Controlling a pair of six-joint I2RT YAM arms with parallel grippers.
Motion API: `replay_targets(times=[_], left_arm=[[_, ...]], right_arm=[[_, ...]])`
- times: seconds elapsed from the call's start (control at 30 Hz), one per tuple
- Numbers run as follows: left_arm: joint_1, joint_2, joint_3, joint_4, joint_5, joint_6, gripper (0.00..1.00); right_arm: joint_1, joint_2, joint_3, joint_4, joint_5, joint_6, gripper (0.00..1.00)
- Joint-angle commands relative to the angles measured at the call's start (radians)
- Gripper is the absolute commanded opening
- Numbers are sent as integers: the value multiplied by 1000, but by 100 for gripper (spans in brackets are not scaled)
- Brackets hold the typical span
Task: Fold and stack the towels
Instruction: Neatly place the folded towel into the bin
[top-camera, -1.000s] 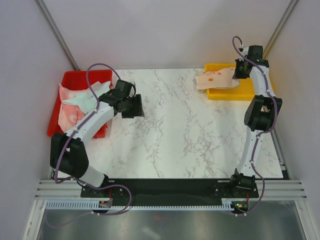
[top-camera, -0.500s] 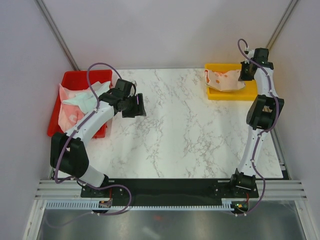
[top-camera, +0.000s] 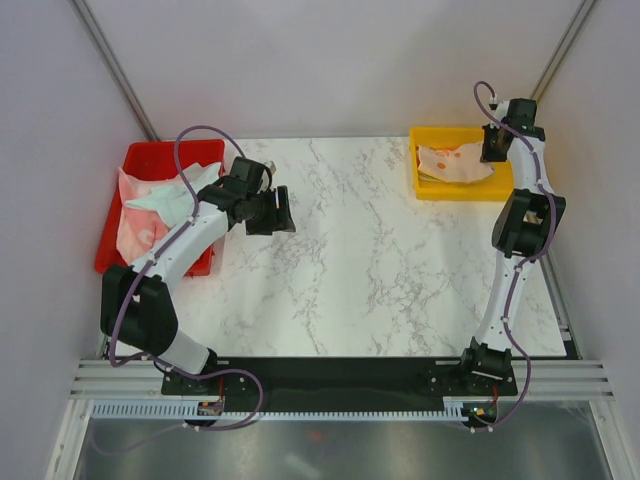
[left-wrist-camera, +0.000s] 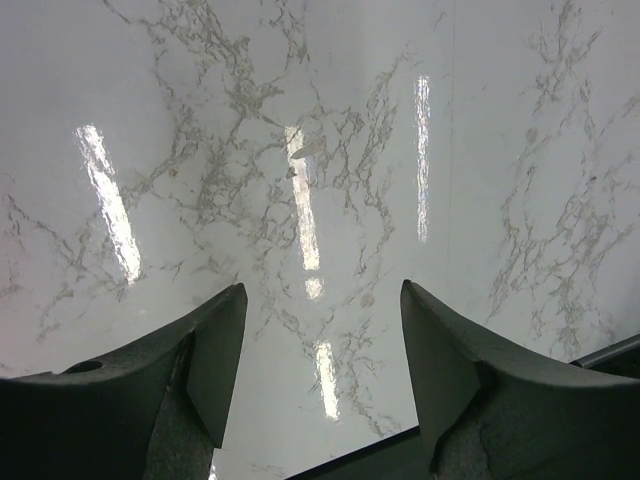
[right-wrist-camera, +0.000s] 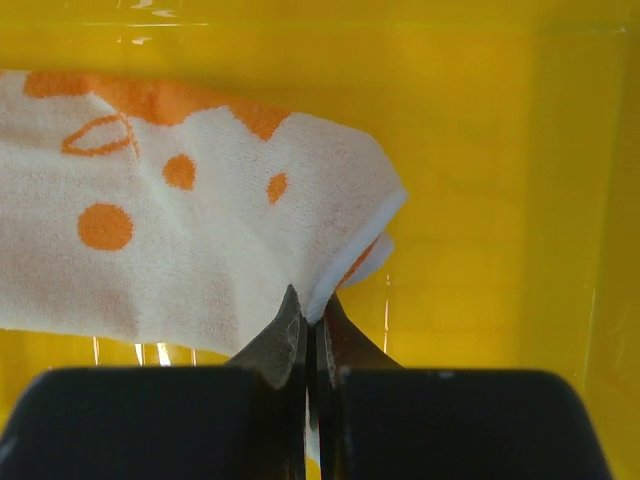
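Observation:
A folded cream towel with orange marks lies inside the yellow tray at the back right. My right gripper is shut on that towel's right edge; in the right wrist view the towel spreads left from the pinched fold at the gripper. A mint towel lies crumpled on a pink towel in the red tray at the left. Just right of the red tray, my left gripper hangs open over bare marble, nothing between its fingers.
The marble tabletop lies between the two trays. Grey walls close in at the back and both sides. A black rail with both arm bases runs along the near edge.
My right gripper has pulled the cream towel rightward, from hanging over the tray's left rim to lying inside the yellow tray. My left gripper's jaws have spread a little wider.

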Motion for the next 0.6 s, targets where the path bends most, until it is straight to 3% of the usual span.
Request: replay_targets(times=[0.0, 0.07, 0.13, 0.17, 0.23, 0.43, 0.47, 0.57], left_arm=[[-1, -6, 42, 16, 12, 33, 71], [-1, -10, 45, 16, 9, 33, 71], [-1, -18, 47, 16, 7, 29, 71], [-1, -19, 47, 16, 7, 29, 72], [-3, -24, 51, 13, 4, 32, 73], [-3, -42, 76, 12, -14, 26, 74], [-3, -48, 85, 10, -26, 18, 74], [-1, -65, 146, 10, -92, -13, 74]], right_arm=[[-6, 19, 54, 77, 37, -12, 2], [-7, 27, 69, 97, 31, -19, 1], [-7, 37, 70, 119, 24, -7, 9], [-7, 39, 66, 128, 26, -1, 27], [-7, 36, 58, 148, 14, 1, 45], [-6, 1, 64, 169, 58, 48, 59], [-3, -19, 46, 171, 73, 69, 65], [23, -167, -63, 206, 123, 99, 68]])
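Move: The folded towel, its right end still pinched in the right hand, has its middle about 9 cm to that hand's left, 1 cm ahead and 4 cm below. It is being laid in the yellow bin, whose middle is 2 cm to the hand's left, level in reach and 4 cm down; the bin's far wall is some 12 cm straight ahead, its right wall roughly 16 cm right and level in reach. From the left hand the towel lies some 27 cm ahead, 48 cm right and 10 cm down. The towel's held end is taken a little farther forward and right, low over the bin floor, before the right fingers open wide and let go of it. The right hand goes on forward, some 3 cm in all, tips its fingers slightly outward and starts to rise clear. The empty left hand lifts about 2 cm and eases forward late on. ##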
